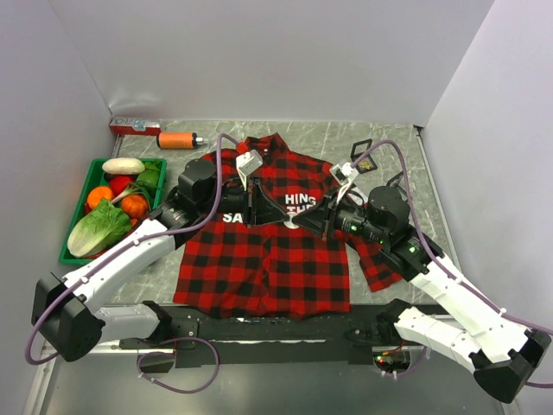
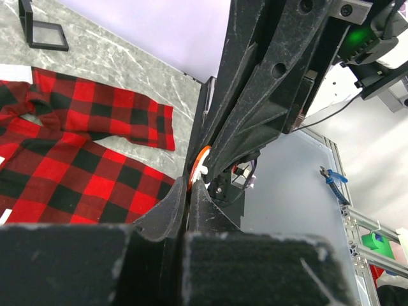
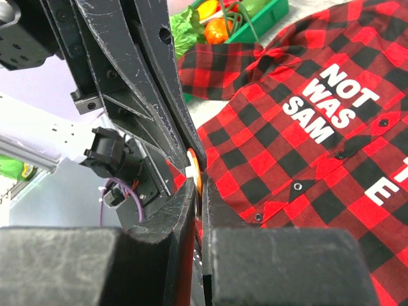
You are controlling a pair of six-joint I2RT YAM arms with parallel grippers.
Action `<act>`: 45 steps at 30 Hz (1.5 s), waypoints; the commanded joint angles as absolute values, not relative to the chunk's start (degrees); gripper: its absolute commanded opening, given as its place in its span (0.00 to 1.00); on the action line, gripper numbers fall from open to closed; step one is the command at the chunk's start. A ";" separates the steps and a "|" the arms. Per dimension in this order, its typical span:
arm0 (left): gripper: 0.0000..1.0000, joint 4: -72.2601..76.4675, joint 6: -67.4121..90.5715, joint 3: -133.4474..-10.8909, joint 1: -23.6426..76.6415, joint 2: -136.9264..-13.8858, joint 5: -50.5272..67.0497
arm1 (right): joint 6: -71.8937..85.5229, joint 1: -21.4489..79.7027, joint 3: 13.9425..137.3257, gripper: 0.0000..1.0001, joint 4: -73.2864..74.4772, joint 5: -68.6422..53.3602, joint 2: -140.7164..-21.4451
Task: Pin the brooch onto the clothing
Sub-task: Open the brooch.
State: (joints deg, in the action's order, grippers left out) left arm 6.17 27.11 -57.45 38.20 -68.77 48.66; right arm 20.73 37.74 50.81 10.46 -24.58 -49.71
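The clothing (image 1: 259, 268), a red-and-black plaid shirt with white letters, lies flat in the middle of the table. Both arms meet over its chest. The brooch (image 1: 292, 225), a thin disc with an orange rim and white face, hangs edge-on between them. My left gripper (image 1: 282, 220) is shut on the brooch (image 2: 199, 163) from the left. Facing it, my right gripper (image 1: 303, 227) is shut on the same brooch (image 3: 195, 169) from the right. The two sets of fingertips nearly touch, well above the shirt (image 3: 306, 159).
A green crate (image 1: 76, 252) of vegetables stands at the left, beside the left arm. An orange bottle (image 1: 177, 139) and a red box (image 1: 134, 126) lie by the back wall. A small black frame (image 1: 364, 161) stands behind the shirt's right shoulder.
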 commanded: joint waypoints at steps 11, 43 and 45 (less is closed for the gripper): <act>0.01 12.48 30.50 -58.18 43.15 -68.99 56.16 | 18.10 37.35 49.75 0.11 10.90 -15.20 -53.00; 0.01 8.61 31.38 -57.39 39.20 -68.91 45.80 | 17.67 35.86 51.86 0.57 18.54 -14.24 -38.41; 0.01 6.78 29.89 -57.48 39.29 -68.73 42.30 | 18.10 35.86 51.16 0.57 18.37 -13.10 -38.06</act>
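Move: Straight ahead of both sets of fingertips is the brooch: some 2 cm to the right of the left hand, and about 1 cm ahead and 2 cm left of the right hand, already gripped by the left and touched by the right's nearly shut fingers. The shirt's middle lies roughly 8 cm ahead, 5 cm left and 25 cm below the left hand; the white THE lettering is about 15 cm ahead of the right hand, level sideways, equally far down. Sinking together about 2.5 cm, both hands first carry on working at the brooch; on the way down the right fingers spread to over half open and come free of it. The right hand then rises some 4 cm and draws away to its right by about 4 cm, turning slightly clockwise, while the left keeps its pinch and comes back up about 1 cm. ##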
